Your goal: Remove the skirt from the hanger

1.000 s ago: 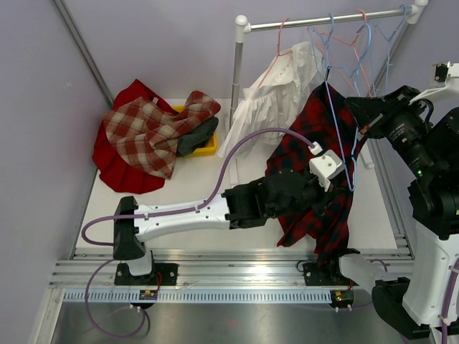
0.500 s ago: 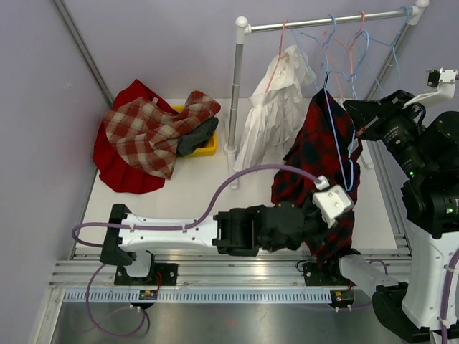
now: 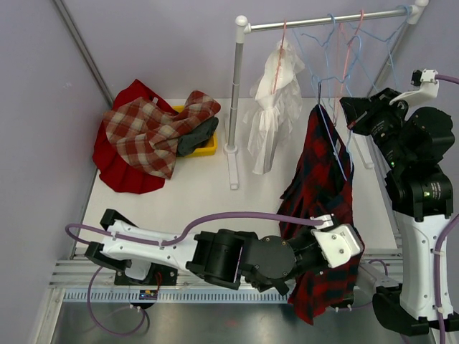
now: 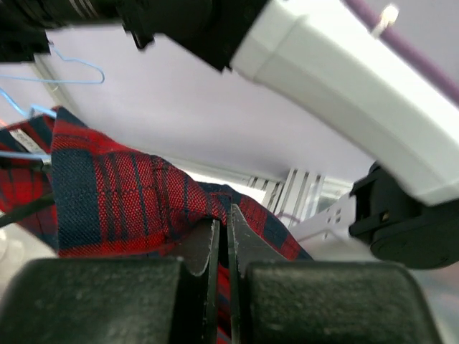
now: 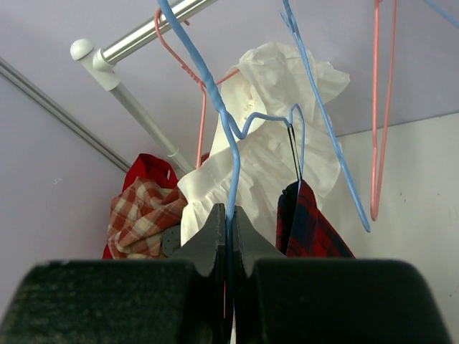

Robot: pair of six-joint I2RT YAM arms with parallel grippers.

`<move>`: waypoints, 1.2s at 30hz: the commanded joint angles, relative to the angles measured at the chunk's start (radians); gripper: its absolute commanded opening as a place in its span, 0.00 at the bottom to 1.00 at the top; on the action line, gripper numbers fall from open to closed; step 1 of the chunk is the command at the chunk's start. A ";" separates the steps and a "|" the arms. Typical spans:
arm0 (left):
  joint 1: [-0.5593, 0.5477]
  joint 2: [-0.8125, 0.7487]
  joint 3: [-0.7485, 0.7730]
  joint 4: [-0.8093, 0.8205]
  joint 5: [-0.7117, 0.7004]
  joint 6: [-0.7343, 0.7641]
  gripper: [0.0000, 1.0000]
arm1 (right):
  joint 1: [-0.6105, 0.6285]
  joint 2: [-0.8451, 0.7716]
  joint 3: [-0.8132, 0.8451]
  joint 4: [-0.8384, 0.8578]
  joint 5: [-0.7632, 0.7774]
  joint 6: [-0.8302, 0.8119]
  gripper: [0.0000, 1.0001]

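Observation:
A red and navy plaid skirt (image 3: 319, 186) hangs from a blue wire hanger (image 3: 332, 143) in front of the rail, and its lower part is drawn down past the table's near edge. My left gripper (image 3: 315, 259) is shut on a fold of the skirt (image 4: 115, 201), and the cloth shows between its closed jaws (image 4: 223, 229). My right gripper (image 3: 346, 113) is shut on the blue hanger's wire (image 5: 231, 158), which rises out of its jaws (image 5: 229, 215). The skirt's top (image 5: 308, 222) hangs just left of them.
A white garment (image 3: 272, 107) hangs on a pink hanger from the metal rack (image 3: 235, 107). Several bare blue and pink hangers (image 3: 351, 43) crowd the rail. A heap of tan plaid and red clothes (image 3: 150, 132) covers a yellow bin (image 3: 208, 147) at far left.
My left gripper closed on the skirt and pulled it toward the near edge, stretching it downward. The right arm has lowered the hanger. The white garment has swung back.

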State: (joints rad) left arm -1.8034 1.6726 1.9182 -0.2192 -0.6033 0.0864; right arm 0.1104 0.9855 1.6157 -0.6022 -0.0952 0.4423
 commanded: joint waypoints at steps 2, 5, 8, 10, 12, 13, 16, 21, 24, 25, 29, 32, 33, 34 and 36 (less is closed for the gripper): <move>-0.031 -0.065 -0.057 -0.032 0.007 -0.043 0.00 | -0.002 0.054 0.091 0.157 0.009 -0.034 0.00; -0.019 -0.096 -0.244 -0.025 -0.032 -0.149 0.00 | -0.002 0.093 0.203 0.096 -0.029 -0.036 0.00; 0.068 -0.137 -0.394 0.020 -0.015 -0.255 0.00 | -0.002 0.099 0.280 0.003 -0.070 -0.010 0.00; 0.158 -0.178 -0.442 0.052 0.002 -0.270 0.00 | -0.002 0.056 0.262 -0.034 -0.089 0.030 0.00; 0.222 -0.192 -0.446 0.067 0.031 -0.257 0.00 | -0.002 -0.019 0.192 -0.082 -0.113 0.067 0.00; 0.283 -0.186 -0.430 0.054 0.037 -0.246 0.00 | -0.002 -0.043 0.170 -0.100 -0.121 0.075 0.00; 0.396 -0.153 -0.323 0.012 0.033 -0.182 0.00 | -0.002 -0.122 0.118 -0.223 -0.164 0.084 0.00; 0.571 -0.059 -0.083 -0.037 0.062 -0.099 0.00 | 0.000 -0.254 0.015 -0.404 -0.147 0.073 0.00; 0.646 0.039 0.132 -0.110 0.071 -0.096 0.00 | -0.002 -0.287 0.010 -0.481 -0.143 0.079 0.00; 0.660 0.071 0.234 -0.168 0.076 -0.096 0.00 | 0.000 -0.292 0.018 -0.517 -0.133 0.081 0.00; 0.711 0.173 0.370 -0.265 0.071 -0.094 0.00 | 0.000 -0.282 0.114 -0.639 -0.092 0.084 0.00; 0.756 0.171 0.332 -0.279 0.069 -0.093 0.00 | -0.002 -0.234 0.269 -0.757 -0.090 0.096 0.00; 0.763 0.165 0.315 -0.279 0.069 -0.099 0.00 | 0.000 -0.223 0.304 -0.757 -0.092 0.104 0.00; 0.769 0.154 0.299 -0.287 0.063 -0.106 0.00 | 0.000 -0.209 0.343 -0.790 -0.092 0.105 0.00; 0.770 0.118 0.216 -0.281 0.068 -0.134 0.00 | 0.000 -0.179 0.412 -0.795 -0.103 0.105 0.00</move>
State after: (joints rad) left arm -1.0443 1.8389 2.1883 -0.5201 -0.5453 -0.0319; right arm 0.1104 0.7666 1.9186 -1.3472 -0.1955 0.5316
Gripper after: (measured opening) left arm 0.022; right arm 0.030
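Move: Roughly 38 cm ahead and 2 cm left of the left hand, a little above it, is the far end of the blue hanger, where the skirt still hangs by a black strap; the left fingers already grip the skirt. That strap end is some 9 cm ahead and 5 cm left of the right hand, about level with it. From the left hand, the white dress hangs about 38 cm ahead, 11 cm left and 16 cm lower; the clothes pile lies about 41 cm ahead, 45 cm left, far below. Dipping some 17 cm first, the left hand carries the pinched skirt in a fast arc, about 35 cm forward and 10 cm left towards the white dress, rising again on the way and turning 40 degrees counter-clockwise. The right hand, shut on the hanger already off the rail, lifts about 4 cm, then draws it back some 18 cm, pulling hanger and skirt apart, and tips down about 15 degrees. ##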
